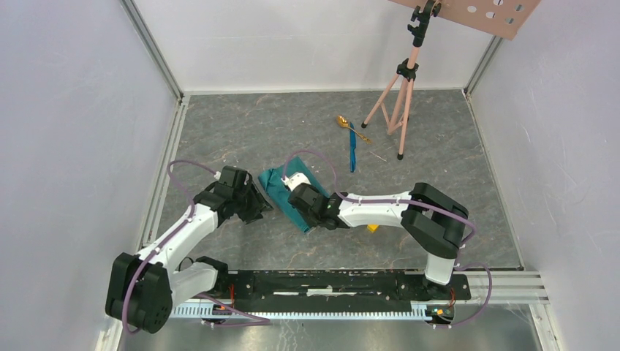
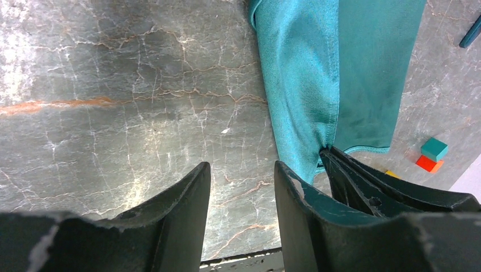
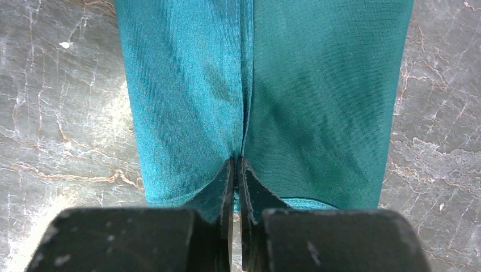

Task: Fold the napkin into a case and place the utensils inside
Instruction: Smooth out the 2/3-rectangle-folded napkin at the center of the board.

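Observation:
The teal-green napkin (image 1: 281,191) lies as a long, narrow folded strip on the marble table. My right gripper (image 1: 307,218) is shut on the napkin (image 3: 261,85) at its near end, pinching the middle fold line (image 3: 236,161). My left gripper (image 1: 257,212) stands open just left of the cloth (image 2: 317,73), with bare table between its fingers (image 2: 243,170). The right gripper's black fingers (image 2: 363,181) show beside it, clamped on the cloth. The utensils lie apart at the back: a gold spoon (image 1: 342,122) and a blue knife-like stick (image 1: 352,150).
A pink tripod (image 1: 401,95) stands at the back right, close to the utensils. Small cubes sit right of the napkin's end: teal (image 2: 434,149), red (image 2: 425,164) and yellow (image 1: 373,228). White walls enclose the table on three sides.

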`<action>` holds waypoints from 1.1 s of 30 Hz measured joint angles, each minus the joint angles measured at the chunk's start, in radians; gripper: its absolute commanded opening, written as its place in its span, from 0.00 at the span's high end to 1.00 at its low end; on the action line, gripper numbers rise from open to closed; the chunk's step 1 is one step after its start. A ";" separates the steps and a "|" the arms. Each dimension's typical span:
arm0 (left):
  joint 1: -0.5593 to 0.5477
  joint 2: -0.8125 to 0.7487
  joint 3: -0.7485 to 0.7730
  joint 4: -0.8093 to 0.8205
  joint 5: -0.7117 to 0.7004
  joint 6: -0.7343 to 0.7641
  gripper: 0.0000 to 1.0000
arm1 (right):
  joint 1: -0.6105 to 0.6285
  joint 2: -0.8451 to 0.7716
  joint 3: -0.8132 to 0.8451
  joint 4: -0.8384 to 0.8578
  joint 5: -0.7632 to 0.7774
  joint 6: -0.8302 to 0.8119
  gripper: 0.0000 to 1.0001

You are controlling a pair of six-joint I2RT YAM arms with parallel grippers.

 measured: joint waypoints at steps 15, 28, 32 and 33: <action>0.123 0.399 0.311 0.094 0.133 0.063 0.81 | -0.027 -0.011 -0.019 0.018 -0.013 -0.018 0.94; 0.163 0.625 0.412 0.169 0.126 0.072 0.83 | -0.055 -0.074 -0.085 0.052 -0.037 -0.037 0.98; 0.163 0.628 0.415 0.188 0.127 0.072 0.81 | -0.059 -0.076 -0.098 0.058 -0.047 -0.040 0.98; 0.163 0.629 0.415 0.194 0.128 0.072 0.81 | -0.059 -0.076 -0.098 0.058 -0.049 -0.040 0.98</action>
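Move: The far end of the napkin's folded flap, where its stitched hem ends, lies about 14 cm ahead of the left hand, 2 cm to its right and 4 cm below. The right hand already pinches that hem near its near end, some 13 cm to the left hand's right and 2 cm back; from the right hand the flap's far end is about 17 cm ahead and 12 cm left. The yellow block sits roughly 21 cm right of the right hand and 3 cm back. Forward some 14 cm goes the left hand, along the napkin's left side in a low arc: up about 2 cm, then down 4 cm over the flap's far end, fingers closing from half open to a narrow gap. The right hand keeps its pinch on the near end of the hem and draws it about 2 cm to the right. ##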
